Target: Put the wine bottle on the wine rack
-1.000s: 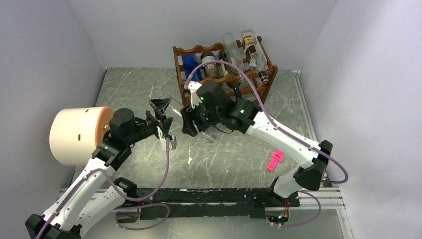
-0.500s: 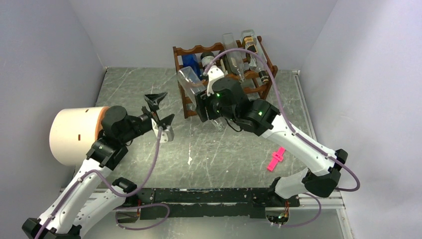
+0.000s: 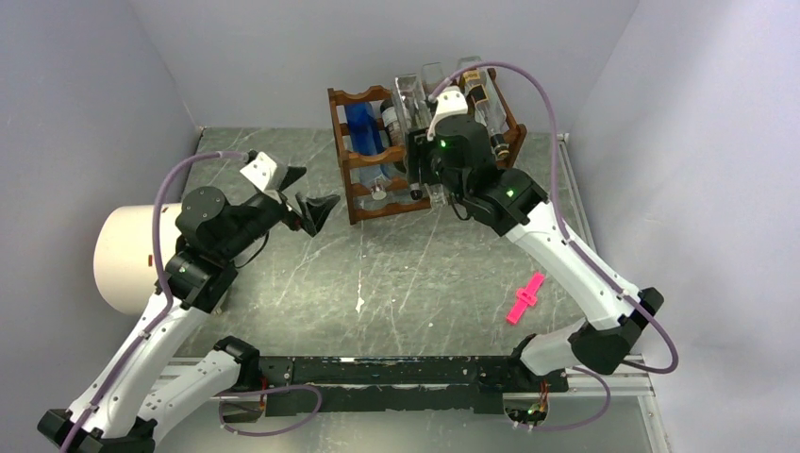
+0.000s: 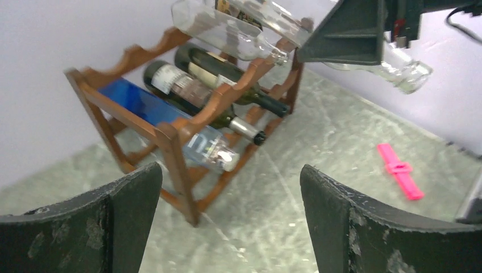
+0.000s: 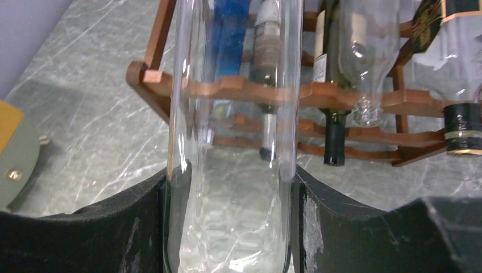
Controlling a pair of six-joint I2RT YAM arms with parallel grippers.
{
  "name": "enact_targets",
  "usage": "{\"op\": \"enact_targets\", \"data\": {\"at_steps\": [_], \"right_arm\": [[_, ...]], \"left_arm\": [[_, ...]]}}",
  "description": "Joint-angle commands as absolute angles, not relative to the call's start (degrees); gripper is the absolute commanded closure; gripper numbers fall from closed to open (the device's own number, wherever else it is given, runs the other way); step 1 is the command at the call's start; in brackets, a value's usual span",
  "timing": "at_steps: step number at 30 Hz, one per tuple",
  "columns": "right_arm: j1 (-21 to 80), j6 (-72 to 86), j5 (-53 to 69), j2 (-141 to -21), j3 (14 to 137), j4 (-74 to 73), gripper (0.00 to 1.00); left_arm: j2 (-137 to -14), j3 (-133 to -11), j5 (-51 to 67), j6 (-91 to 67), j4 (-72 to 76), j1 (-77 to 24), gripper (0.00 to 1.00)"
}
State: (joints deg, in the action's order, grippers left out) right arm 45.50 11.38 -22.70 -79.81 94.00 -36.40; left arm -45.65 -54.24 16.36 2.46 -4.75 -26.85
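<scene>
The wine bottle (image 5: pixel 233 114) is clear glass, and my right gripper (image 5: pixel 230 176) is shut on its body. In the top view the wine bottle (image 3: pixel 408 94) hangs over the top tier of the wine rack (image 3: pixel 351 189), near its middle, with my right gripper (image 3: pixel 426 175) at the rack's front. The left wrist view shows its neck (image 4: pixel 404 73) jutting out past a right finger (image 4: pixel 349 34), apart from the wine rack (image 4: pixel 170 136). Left of the rack my left gripper (image 3: pixel 309 193) is open and holds nothing (image 4: pixel 227 176).
The rack holds a blue bottle (image 3: pixel 363 127), dark bottles (image 4: pixel 227 74) and clear bottles (image 3: pixel 476 80) on its top right. A cream cylinder (image 3: pixel 132 255) stands by the left wall. A pink clip (image 3: pixel 522 302) lies on the table at the right.
My right arm has carried the clear bottle up and back from mid-table to above the rack. My left arm has risen and turned, its jaws staying open.
</scene>
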Motion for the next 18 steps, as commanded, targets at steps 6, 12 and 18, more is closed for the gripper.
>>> {"op": "enact_targets", "data": {"at_steps": [6,12,18], "right_arm": [[37.23,8.89,-17.55,-90.12,103.18,-27.01,1.00],[33.33,6.98,-14.02,-99.85,110.03,-26.83,1.00],[31.27,6.06,-11.81,-105.78,114.78,-26.51,1.00]], "left_arm": [[-43.25,-47.82,9.48,-19.98,-4.12,-26.89,0.06],[-47.44,-50.97,3.20,-26.38,-11.79,-26.89,0.06],[-49.70,-54.15,-2.99,-33.82,-19.31,-26.89,0.06]]}}
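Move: The clear wine bottle is already in the right hand, bound for the open top-tier slot of the wine rack, whose middle lies about 16 cm ahead, 2 cm left and 12 cm below. A clear bottle on the top tier lies some 9 cm right of that slot; the brown-label bottle lies directly under the slot, and the blue bottle 9 cm left of it on the lower tier. From the left hand the slot is about 24 cm ahead, 20 cm right and 12 cm lower. The clear wine bottle, still pinched in the right fingers with its base leading, is carried forward some 14 cm over the rack's front top rail, level at first and then also sinking about 6 cm towards the open slot, its tilt barely changing. Meanwhile the empty left hand, fingers wide open, drops about 8 cm, easing slightly forward late on and tipping its fingers down, clear of the rack. ##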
